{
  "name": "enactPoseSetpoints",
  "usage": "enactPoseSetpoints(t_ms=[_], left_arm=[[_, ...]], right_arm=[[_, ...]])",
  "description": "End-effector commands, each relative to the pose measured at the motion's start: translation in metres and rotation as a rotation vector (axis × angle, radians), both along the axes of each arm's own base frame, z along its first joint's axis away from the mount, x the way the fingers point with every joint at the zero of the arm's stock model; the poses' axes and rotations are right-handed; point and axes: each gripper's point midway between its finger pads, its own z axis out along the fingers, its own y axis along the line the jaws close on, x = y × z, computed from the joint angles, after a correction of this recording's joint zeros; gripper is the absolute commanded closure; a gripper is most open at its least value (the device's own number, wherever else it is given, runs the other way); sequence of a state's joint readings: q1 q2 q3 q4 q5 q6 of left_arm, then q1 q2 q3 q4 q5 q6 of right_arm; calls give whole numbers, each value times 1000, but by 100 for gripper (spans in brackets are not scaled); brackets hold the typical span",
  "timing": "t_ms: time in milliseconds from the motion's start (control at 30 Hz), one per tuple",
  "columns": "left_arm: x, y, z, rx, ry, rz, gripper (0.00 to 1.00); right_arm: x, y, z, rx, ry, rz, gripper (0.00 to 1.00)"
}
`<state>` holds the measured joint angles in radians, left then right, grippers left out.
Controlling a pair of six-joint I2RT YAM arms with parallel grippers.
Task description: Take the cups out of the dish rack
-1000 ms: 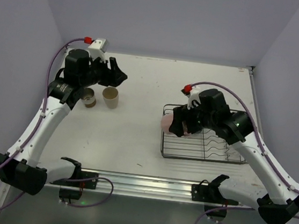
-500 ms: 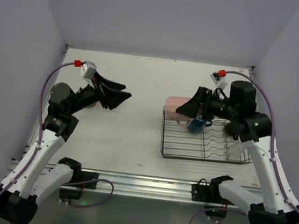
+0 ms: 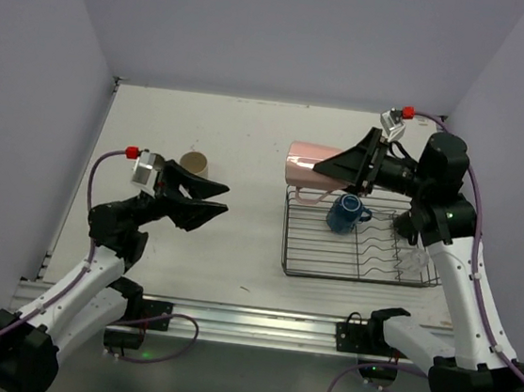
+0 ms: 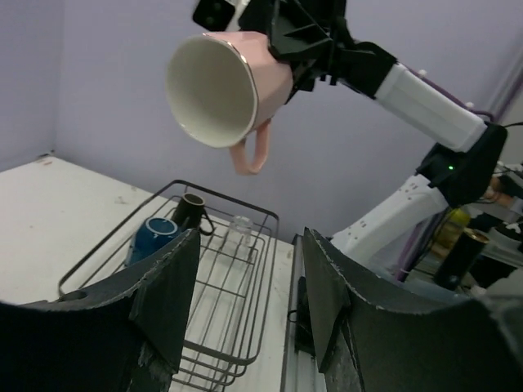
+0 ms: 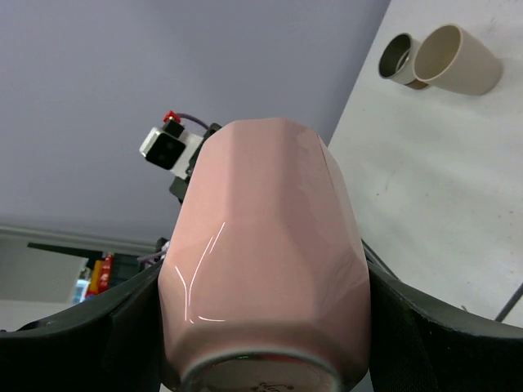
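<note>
My right gripper [image 3: 327,167] is shut on the pink cup [image 3: 305,163], held sideways in the air above the far left corner of the dish rack [image 3: 286,246]; the cup's mouth faces left. In the right wrist view the pink cup [image 5: 261,245] fills the space between the fingers. A blue cup [image 3: 343,212] stands in the rack, and the left wrist view shows a dark brown cup [image 4: 192,211] behind the blue cup [image 4: 154,238]. My left gripper [image 3: 212,200] hovers open and empty over the table's left middle, pointing at the rack.
A beige cup [image 3: 194,162] stands on the table at far left; the right wrist view shows that beige cup [image 5: 458,57] beside a second cup with a brown band [image 5: 399,59]. A small clear glass [image 4: 239,233] sits in the rack's right part.
My right gripper has lifted the pink cup out of the rack and tipped it sideways. My left arm has drawn back from the two cups at far left and swung toward the rack.
</note>
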<state>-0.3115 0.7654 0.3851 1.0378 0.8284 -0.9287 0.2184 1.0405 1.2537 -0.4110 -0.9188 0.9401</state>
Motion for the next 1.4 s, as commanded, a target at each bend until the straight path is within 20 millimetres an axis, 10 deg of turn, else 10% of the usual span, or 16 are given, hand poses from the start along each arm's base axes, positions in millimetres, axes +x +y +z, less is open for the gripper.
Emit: enactPoseSetpoints(t_ms=[0, 367, 1367], left_arm=[[-35, -3, 32, -118, -169, -101, 43], [-38, -61, 42, -144, -168, -256, 43], [-3, -126, 71, -166, -128, -308, 42]], right_arm=[[-23, 5, 47, 135, -94, 109, 100], [-30, 6, 65, 162, -143, 135, 100], [-37, 19, 70, 158, -168, 182, 100]])
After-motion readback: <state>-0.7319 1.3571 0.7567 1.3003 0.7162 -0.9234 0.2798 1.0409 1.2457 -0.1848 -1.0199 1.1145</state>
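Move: The pink cup is held out sideways in the right fingers, mouth facing left; its middle is about 20 cm to the right of the open left gripper, some 6 cm farther ahead and 5 cm higher. From the right hand, the left gripper lies roughly 23 cm to the left, 5 cm back and 5 cm lower. The blue cup, still in the rack, is about 12 cm to the right hand's right, 13 cm ahead and 33 cm below. The left hand, fingers staying open, travels about 13 cm to the right towards the pink cup's mouth and handle, first swinging back some 3 cm and turning clockwise nearly 20 degrees, then coming forward again while rising about 4 cm, until its fingers are close under the rim; whether they touch can't be seen. Meanwhile the right hand keeps its grip on the pink cup and offers it to the left hand, lifting it about 4 cm, easing it a little back and left, and turning it slightly. ##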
